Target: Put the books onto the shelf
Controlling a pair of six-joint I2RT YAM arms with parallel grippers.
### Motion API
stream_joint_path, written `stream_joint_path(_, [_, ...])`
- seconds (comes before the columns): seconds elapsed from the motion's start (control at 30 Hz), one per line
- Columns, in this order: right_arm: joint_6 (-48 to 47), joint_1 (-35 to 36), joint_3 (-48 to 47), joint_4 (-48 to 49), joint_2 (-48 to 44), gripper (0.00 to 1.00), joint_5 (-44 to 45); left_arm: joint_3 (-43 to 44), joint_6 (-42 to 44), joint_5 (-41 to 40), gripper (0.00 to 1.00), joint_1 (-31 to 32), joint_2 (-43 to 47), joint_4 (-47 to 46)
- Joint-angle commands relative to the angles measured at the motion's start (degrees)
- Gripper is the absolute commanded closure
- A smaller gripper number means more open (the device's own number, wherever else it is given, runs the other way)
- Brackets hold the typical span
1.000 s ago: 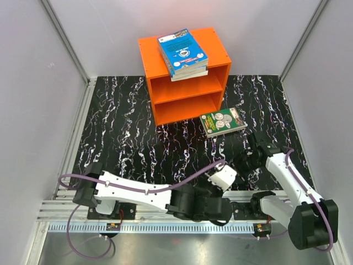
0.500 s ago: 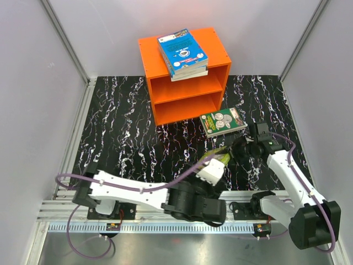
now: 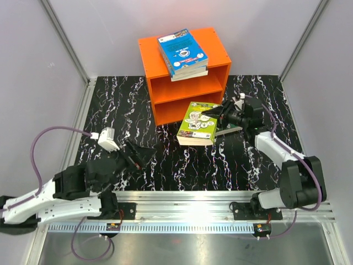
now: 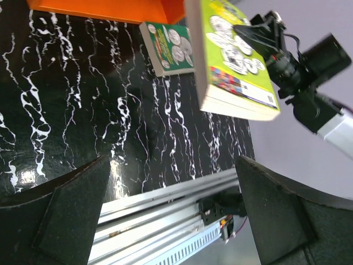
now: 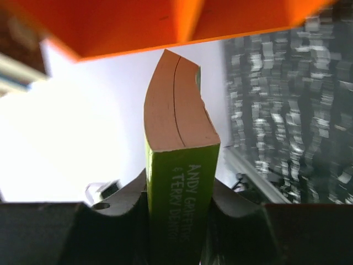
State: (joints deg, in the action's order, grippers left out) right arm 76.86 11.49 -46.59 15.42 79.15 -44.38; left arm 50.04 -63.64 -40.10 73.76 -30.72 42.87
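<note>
My right gripper (image 3: 219, 114) is shut on the spine of a lime-green cartoon book (image 3: 197, 122) and holds it flat above the mat, just in front of the orange shelf (image 3: 190, 94). In the right wrist view the lime-green book (image 5: 182, 182) sits between the fingers of my right gripper (image 5: 180, 212), with the shelf (image 5: 138, 27) above it. A green book with coin pictures (image 4: 168, 47) lies on the mat under it. Blue books (image 3: 183, 53) are stacked on the shelf's top. My left gripper (image 3: 140, 156) is open and empty at the near left, also seen as my left gripper (image 4: 171, 210).
The black marbled mat (image 3: 121, 116) covers the table between white walls. An aluminium rail (image 3: 182, 199) runs along the near edge by the arm bases. Both shelf compartments hold nothing that shows.
My left arm, stretched across to the right before, has swung back to the left and opened. My right gripper closed on the lime-green book and carried it up toward the shelf.
</note>
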Motion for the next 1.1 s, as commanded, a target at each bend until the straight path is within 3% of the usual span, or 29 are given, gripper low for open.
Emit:
stream_joint_path(0.0, [12.86, 2.57, 0.01, 34.52, 2.31, 1.00, -8.96, -1.44, -0.80, 10.71, 0.01, -6.06, -2.06, -6.04])
stream_joint_path(0.1, [18.32, 4.59, -0.43, 40.72, 3.99, 1.00, -10.55, -1.61, -0.43, 16.17, 0.01, -9.32, -5.57, -9.90])
stream_joint_path(0.23, [18.94, 7.14, -0.17, 40.39, 2.59, 1.00, -10.90, -4.68, -2.28, 19.70, 0.01, -12.49, -6.90, -20.95])
stream_joint_path(0.5, [18.24, 7.94, 4.05, 38.29, -0.05, 1.00, -11.96, -6.45, -4.30, 24.63, 0.01, -20.40, -4.88, -26.79])
stream_joint_path(0.67, [16.57, 8.03, 5.19, 36.61, -0.76, 1.00, -11.69, -3.02, -3.42, 24.71, 0.01, -20.58, -6.01, -26.08])
stream_joint_path(0.93, [19.20, 11.80, 3.61, 39.42, -0.58, 1.00, -11.61, -3.55, -3.51, 33.76, 0.01, -20.58, -16.99, -37.85])
stream_joint_path(1.07, [24.20, 14.35, 5.01, 48.35, 0.12, 1.00, -9.68, -2.58, -3.16, 37.36, 0.01, -20.58, -23.67, -41.46])
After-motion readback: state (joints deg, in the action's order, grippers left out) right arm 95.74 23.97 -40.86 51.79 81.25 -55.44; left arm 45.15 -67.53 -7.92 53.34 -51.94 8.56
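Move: The green book, still gripped by the right hand, has its middle about 18 cm to the right of the left hand, 13 ahead and some 5 below. From the right hand its middle is about 5 cm left and 4 back. The open left gripper it is brought to lies about 23 cm left and 17 back of the right hand, while the shelf's middle stands roughly 15 ahead and 11 left. The dark green book lies on the table, about 3 cm ahead, 6 right and 23 below. The green book is brought towards the left gripper: the right hand, keeping its pinch, first lifts it some 6 cm while going left, then draws it back to about 9 cm in all, turning it counter-clockwise. The left hand, fingers wide open, comes right about 11 cm in two steps and forward 5, rolling its left side down, until its fingers straddle the book's near end; it doesn't close. ##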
